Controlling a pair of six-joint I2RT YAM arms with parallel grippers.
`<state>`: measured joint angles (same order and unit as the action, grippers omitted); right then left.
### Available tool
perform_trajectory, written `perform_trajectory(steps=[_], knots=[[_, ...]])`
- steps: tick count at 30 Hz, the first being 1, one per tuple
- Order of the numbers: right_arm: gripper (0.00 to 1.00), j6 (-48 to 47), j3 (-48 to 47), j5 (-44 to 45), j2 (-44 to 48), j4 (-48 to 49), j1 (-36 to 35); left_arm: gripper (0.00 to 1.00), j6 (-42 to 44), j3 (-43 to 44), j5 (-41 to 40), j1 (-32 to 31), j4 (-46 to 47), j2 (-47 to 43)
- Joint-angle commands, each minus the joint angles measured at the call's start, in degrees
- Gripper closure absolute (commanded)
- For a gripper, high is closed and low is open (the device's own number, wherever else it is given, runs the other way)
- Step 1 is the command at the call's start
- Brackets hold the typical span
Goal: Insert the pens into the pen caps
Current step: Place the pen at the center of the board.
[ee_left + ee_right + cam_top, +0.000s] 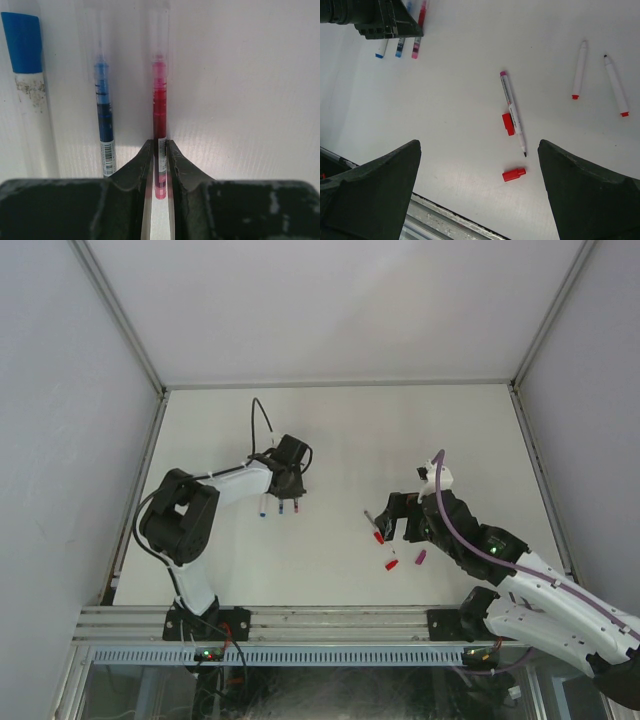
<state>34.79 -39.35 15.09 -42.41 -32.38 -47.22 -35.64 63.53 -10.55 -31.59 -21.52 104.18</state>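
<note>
My left gripper (159, 146) is shut on the lower end of a red pen (159, 107) that lies on the white table. To its left lie a blue pen (104, 125) and a white pen with a blue cap (24, 65). From above, the left gripper (289, 488) sits over these three pens. My right gripper (479, 145) stands wide open and empty above a pen with a magenta end (512, 112), with one red cap (508, 124) touching it and another red cap (513, 174) nearer. Two pens with red ends (579, 70) lie to the right. A magenta cap (420, 557) lies by the right arm.
The table's near metal rail (445, 222) runs just below the right gripper. White walls (60, 440) close in the table on both sides and at the back. The left arm's black cable (258, 420) loops above its wrist.
</note>
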Motion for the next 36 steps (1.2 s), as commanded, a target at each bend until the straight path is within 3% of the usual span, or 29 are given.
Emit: perform_trajectory(steps=[1,18,26,36], knots=[[0.0,0.21,-0.29,-0.21,0.06,3.22,0.33,0.79,-0.9,-2.35,0.34,-0.75,-5.24,1.35],[0.0,-2.54,-0.29,-2.49,0.6,2.93,0.29,0.65,4.18,5.12,-2.46,-0.75,-9.23,-2.37],[0.0,-4.95,-0.31,-4.28,2.35,2.52,0.29,0.6,7.73,9.61,-5.24,-0.82,-11.43,-9.39],[0.0,-4.81,-0.36,-3.38,1.91,2.67,0.74,0.54,12.44,8.53,-5.63,-0.75,-11.62,-24.0]])
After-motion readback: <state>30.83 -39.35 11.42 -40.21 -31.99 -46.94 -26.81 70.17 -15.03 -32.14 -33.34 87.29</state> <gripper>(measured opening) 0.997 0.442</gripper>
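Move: The left fingers are already down around the red pen near its near end; its middle lies about 2 cm ahead, level with the fingertips. The blue pen lies parallel, some 3 cm left and 2 cm ahead of the hand, and the white pen about 7 cm left and 1 cm ahead. From the right hand the red pen is roughly 15 cm ahead, 26 cm left and 15 cm below. The left fingers ease open, letting go of the red pen, then rise about 13 cm, tips swinging slightly forward. ##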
